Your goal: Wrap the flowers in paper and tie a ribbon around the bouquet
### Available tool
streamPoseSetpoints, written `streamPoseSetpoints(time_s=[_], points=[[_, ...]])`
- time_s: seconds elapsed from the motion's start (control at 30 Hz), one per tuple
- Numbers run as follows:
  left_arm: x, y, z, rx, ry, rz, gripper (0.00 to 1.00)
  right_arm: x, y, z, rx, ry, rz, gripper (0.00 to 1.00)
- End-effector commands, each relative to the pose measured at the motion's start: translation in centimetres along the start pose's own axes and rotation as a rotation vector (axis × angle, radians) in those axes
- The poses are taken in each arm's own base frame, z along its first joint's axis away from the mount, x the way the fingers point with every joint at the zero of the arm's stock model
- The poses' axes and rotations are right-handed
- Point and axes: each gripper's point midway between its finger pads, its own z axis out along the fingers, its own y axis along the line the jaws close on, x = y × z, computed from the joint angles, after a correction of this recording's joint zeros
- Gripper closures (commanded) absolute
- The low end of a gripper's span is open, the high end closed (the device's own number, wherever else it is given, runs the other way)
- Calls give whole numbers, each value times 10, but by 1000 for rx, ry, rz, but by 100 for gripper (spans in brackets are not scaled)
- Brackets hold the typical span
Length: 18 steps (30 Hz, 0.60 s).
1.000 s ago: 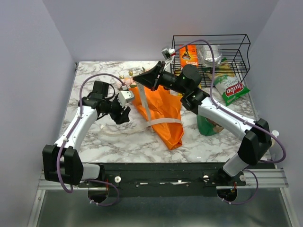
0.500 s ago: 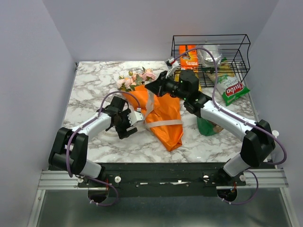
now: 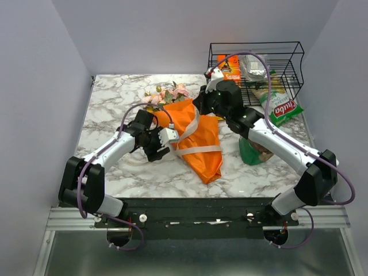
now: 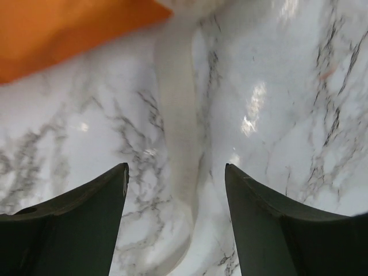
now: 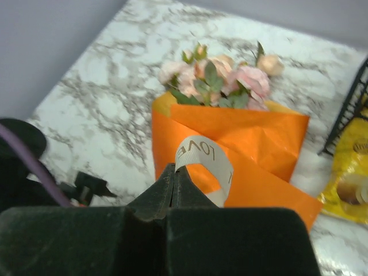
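Note:
The bouquet lies mid-table: pink and cream flowers [image 3: 167, 94] [image 5: 218, 77] stick out of the far end of the orange paper [image 3: 198, 141] [image 5: 247, 138]. The pale ribbon [image 3: 198, 150] crosses the paper and runs up to my right gripper [image 3: 199, 108] [image 5: 175, 170]. That gripper is shut on a printed ribbon loop [image 5: 207, 164] high above the paper. My left gripper [image 3: 160, 152] [image 4: 175, 172] hangs open low over the marble beside the paper's left edge. A ribbon tail [image 4: 178, 132] lies flat between its fingers, untouched.
A black wire basket [image 3: 290, 54] with snack packets stands at the back right. A green and white packet [image 3: 280, 109] lies in front of it, and a dark green packet [image 3: 250, 152] lies right of the bouquet. A yellow packet [image 5: 351, 184] shows beside the paper.
My left gripper turned a little and dropped down over the ribbon tail. My right gripper drew back toward the basket with the ribbon, uncovering the flowers.

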Motion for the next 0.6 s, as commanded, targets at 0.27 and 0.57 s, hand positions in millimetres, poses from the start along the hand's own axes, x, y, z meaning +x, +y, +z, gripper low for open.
streamPoseSetpoints(time_s=[0.27, 0.57], points=[[-167, -21, -35, 149, -316, 135, 24, 138, -57, -11, 204, 346, 79, 100], [-195, -31, 26, 190, -316, 249, 22, 182, -65, -14, 95, 423, 258, 100]])
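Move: The right hand grips the ribbon end about 7 cm ahead of the left hand, 24 cm to its right and 25 cm above. The ribbon band around the bouquet lies some 20 cm right of the left hand, 2 cm ahead and 2 cm lower. The loose ribbon tail is 4 cm straight below the left fingers. From the right hand, the band is about 5 cm back, 4 cm left and 27 cm down; the yellow bag is 16 cm ahead, 10 cm right and 27 cm down. Sweeping right about 16 cm, the open, empty left hand bulges forward and back, climbs some 13 cm and then dips again, turning clockwise as it nears the right gripper over the bouquet. The right hand, still pinching the ribbon end, sinks about 17 cm towards the band, drifting left, its fingers tipping further down. ##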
